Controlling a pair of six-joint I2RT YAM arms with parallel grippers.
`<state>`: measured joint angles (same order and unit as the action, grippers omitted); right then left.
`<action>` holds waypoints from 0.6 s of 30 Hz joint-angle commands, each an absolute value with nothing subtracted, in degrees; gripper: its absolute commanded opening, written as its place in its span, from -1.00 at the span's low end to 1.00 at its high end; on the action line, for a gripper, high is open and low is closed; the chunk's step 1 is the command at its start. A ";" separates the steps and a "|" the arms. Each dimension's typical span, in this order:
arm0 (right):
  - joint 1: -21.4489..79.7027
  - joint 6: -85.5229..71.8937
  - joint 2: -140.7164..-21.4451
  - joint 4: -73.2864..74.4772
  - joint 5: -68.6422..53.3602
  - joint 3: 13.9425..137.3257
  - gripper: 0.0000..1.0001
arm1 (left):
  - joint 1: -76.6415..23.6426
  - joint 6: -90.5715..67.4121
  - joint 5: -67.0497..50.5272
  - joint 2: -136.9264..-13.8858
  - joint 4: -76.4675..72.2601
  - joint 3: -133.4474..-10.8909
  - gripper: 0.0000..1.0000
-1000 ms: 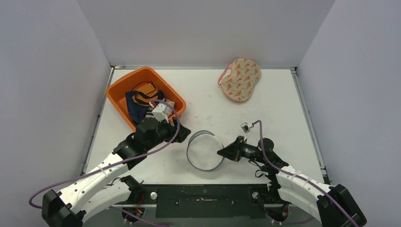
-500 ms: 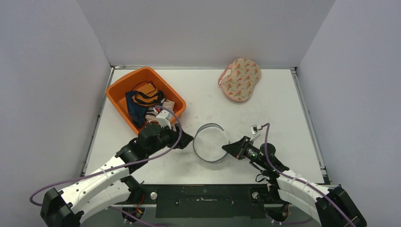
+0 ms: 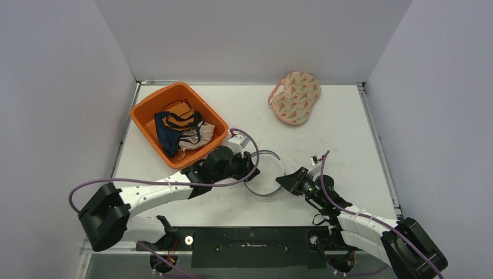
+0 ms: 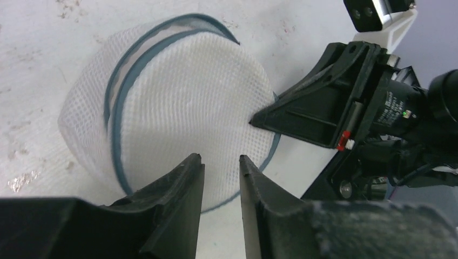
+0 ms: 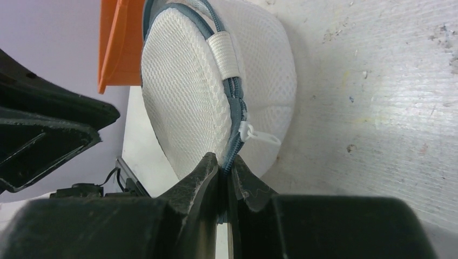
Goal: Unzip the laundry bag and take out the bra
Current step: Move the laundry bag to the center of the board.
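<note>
The laundry bag (image 3: 261,174) is a round white mesh pouch with a grey-blue zipper rim, lying face up mid-table. My right gripper (image 3: 280,181) is shut on its zipper edge (image 5: 236,105) and pinches the blue tape (image 5: 226,160) just below the white pull tab (image 5: 251,132). My left gripper (image 3: 254,163) hovers at the bag's left side. Its jaws (image 4: 220,157) are open by a narrow gap over the mesh face (image 4: 189,97), with nothing between them. A peach patterned oven mitt lies at the back of the table. I cannot tell what the bag holds.
An orange bin (image 3: 145,110) with several garments (image 3: 180,129) stands at the back left, close behind my left arm. The white walls enclose the table on three sides.
My left arm has swung right from the bin to the bag and its jaws have narrowed. The right gripper has carried the bag slightly right and farther back.
</note>
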<state>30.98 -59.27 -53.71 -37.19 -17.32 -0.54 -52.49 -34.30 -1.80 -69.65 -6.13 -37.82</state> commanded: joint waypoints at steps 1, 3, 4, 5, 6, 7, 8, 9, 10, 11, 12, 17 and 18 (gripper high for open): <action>31.88 -58.50 -54.91 -39.86 -14.27 -3.58 -0.89 | -52.94 -31.93 -0.79 -79.14 -13.21 -44.20 -0.51; 32.16 -58.18 -54.74 -39.21 -14.09 -3.48 -0.89 | -52.91 -31.67 1.30 -82.58 -13.88 -45.39 -0.59; 32.29 -57.90 -54.38 -38.37 -13.88 -3.27 -0.89 | -52.91 -31.42 2.19 -83.97 -14.25 -45.86 -0.63; 32.47 -57.61 -53.95 -37.28 -13.58 -2.99 -0.89 | -52.83 -31.31 3.32 -85.16 -14.20 -46.28 -0.66; 32.50 -57.19 -53.33 -36.07 -13.40 -2.60 -0.86 | -52.82 -31.01 4.40 -86.29 -14.18 -46.72 -0.70; 32.59 -56.75 -52.49 -34.59 -13.24 -2.17 -0.79 | -52.78 -30.51 5.42 -87.28 -14.00 -47.06 -0.72; 32.65 -56.24 -51.17 -32.84 -13.00 -1.66 -0.66 | -52.55 -30.15 7.06 -88.43 -13.37 -47.62 -0.75; 32.68 -55.59 -49.77 -30.93 -12.80 -1.10 -0.49 | -52.31 -30.14 7.75 -89.56 -12.94 -48.02 -0.79; 32.92 -54.95 -48.19 -28.49 -12.40 -0.38 -0.24 | -52.02 -30.15 8.01 -90.57 -12.85 -48.29 -0.82; 33.13 -53.95 -46.39 -25.59 -11.56 -0.12 -0.01 | -51.69 -30.14 8.25 -91.63 -12.76 -48.59 -0.84; 33.44 -53.04 -44.17 -22.15 -10.53 1.73 0.18 | -51.38 -30.38 8.47 -92.36 -12.67 -48.74 -0.86; 35.22 -48.01 -34.43 -5.71 -4.81 7.62 0.47 | -50.84 -30.83 8.97 -94.25 -13.29 -49.53 -0.88; 35.77 -47.20 -33.10 -3.45 -3.67 8.73 0.47 | -50.82 -30.80 9.23 -94.49 -13.13 -49.77 -0.88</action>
<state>34.26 -52.12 -38.22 -13.80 -9.34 3.36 -51.24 -31.27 7.07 -93.67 -10.55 -46.83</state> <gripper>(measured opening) 0.732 0.060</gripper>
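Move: The empty left hand hangs over the laundry bag, whose middle is about 4 cm ahead, 3 cm right and 9 cm below. The orange bin stands roughly 22 cm ahead and 30 cm left of the left hand, about 12 cm lower. The right hand still pinches the bag's rim, the bag's middle some 3 cm ahead, 5 cm left and 3 cm below it. Left fingers close, sinking some 8 cm and forward towards the bag, while right fingers open, releasing its rim. ##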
